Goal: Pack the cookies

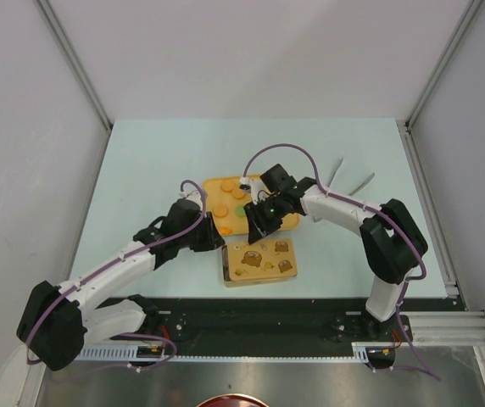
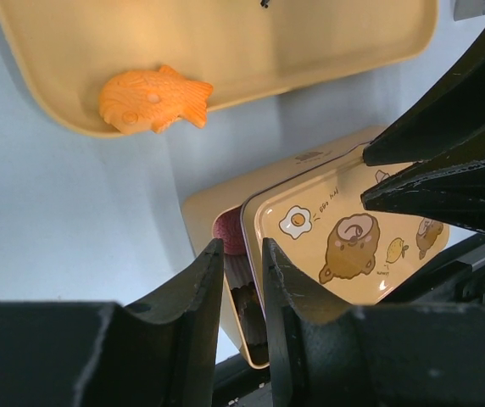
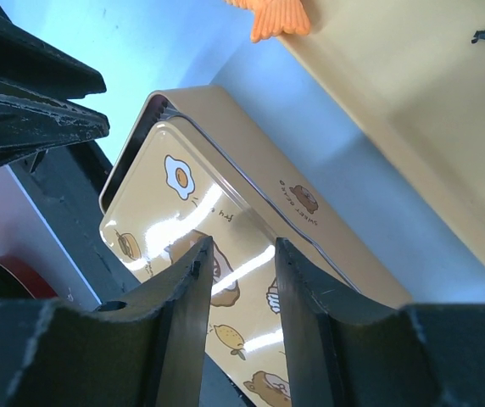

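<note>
Several orange cookies [image 1: 223, 210] and a green one [image 1: 240, 206] lie in the yellow tray [image 1: 209, 182]. A fish-shaped orange cookie [image 2: 153, 97] rests by the tray's [image 2: 310, 42] rim. In front stands the tin [image 1: 261, 261], its printed lid [image 2: 344, 229] lying askew on top. Under the lid a pink cookie [image 2: 228, 233] shows in a paper cup. My left gripper [image 2: 242, 271] is open at the tin's left far corner [image 1: 217, 239], and the lid's rim runs through its gap. My right gripper [image 3: 238, 271] hangs open over the lid [image 3: 183, 212], nothing between its fingers.
Two metal utensils [image 1: 348, 178] lie on the table at the back right. White walls close in the table on three sides. A black rail [image 1: 293, 309] runs along the near edge just in front of the tin. Both arms crowd the gap between tray and tin.
</note>
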`<state>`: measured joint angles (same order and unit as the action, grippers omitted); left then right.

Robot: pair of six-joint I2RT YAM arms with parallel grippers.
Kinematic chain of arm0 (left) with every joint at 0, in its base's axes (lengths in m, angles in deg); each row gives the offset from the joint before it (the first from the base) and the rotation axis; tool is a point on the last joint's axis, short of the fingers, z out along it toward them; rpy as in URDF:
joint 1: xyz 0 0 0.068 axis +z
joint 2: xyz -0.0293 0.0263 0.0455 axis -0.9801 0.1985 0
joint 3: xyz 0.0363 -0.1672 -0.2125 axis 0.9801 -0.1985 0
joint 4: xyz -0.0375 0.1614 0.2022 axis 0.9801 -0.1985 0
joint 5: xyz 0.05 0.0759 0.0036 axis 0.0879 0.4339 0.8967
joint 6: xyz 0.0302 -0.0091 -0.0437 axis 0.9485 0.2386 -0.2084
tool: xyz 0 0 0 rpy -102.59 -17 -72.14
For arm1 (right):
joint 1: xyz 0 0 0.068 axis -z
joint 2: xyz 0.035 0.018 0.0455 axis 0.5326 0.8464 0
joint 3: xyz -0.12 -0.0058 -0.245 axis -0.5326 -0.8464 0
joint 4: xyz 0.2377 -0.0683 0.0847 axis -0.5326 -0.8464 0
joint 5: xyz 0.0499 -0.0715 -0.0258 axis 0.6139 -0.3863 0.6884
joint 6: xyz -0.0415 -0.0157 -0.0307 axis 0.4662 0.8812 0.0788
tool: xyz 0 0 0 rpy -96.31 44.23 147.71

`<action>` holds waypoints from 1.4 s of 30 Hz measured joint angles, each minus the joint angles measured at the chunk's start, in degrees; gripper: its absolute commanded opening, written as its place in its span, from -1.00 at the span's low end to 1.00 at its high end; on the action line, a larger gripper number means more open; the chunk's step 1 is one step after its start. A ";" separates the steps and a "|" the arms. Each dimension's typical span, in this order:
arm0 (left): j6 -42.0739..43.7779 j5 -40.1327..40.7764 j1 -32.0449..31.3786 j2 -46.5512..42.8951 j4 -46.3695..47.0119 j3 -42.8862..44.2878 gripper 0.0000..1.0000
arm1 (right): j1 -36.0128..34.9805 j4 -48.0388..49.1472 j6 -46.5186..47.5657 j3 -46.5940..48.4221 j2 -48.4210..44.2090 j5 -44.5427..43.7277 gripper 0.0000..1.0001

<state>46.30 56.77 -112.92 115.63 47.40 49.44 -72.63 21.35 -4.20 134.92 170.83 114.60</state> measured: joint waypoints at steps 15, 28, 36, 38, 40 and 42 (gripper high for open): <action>-0.55 0.46 -0.02 -1.38 -3.06 -0.02 -0.99 | -1.38 -0.09 -0.68 -0.02 -0.11 0.04 -0.20; -1.79 -1.95 -1.03 1.42 -2.40 -6.12 -0.99 | -2.16 2.64 -1.55 -1.46 -0.42 1.40 -0.21; -2.78 -3.06 -1.99 3.56 0.31 -6.64 -0.99 | -4.85 5.25 -2.58 -1.97 -0.37 1.79 -0.21; -2.95 -3.04 -1.99 3.56 0.50 -6.64 -0.99 | -5.62 5.81 -2.64 -1.97 -0.17 1.88 -0.21; -2.99 -3.04 -1.99 3.63 0.55 -6.64 -0.99 | -6.12 6.45 -2.86 -1.97 0.02 2.10 -0.21; -2.99 -3.04 -2.01 3.76 0.63 -6.64 -0.99 | -6.58 6.78 -3.06 -1.97 0.15 2.32 -0.21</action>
<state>43.30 53.73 -114.93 119.39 48.03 42.79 -79.21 28.12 -7.26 132.95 170.98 116.91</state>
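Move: The box's middle is about 5 cm back, 10 cm right and 6 cm below the left hand, its left end uncovered; the orange fish lies some 4 cm ahead of that hand. From the right hand, the lid's middle is 4 cm back, 2 cm right and 2 cm below, the tray's middle 11 cm ahead and 1 cm left, the fish 4 cm ahead and 8 cm left. Left fingers shut, sinking about 6 cm and back beside the box; right hand moves left and back over lid. ##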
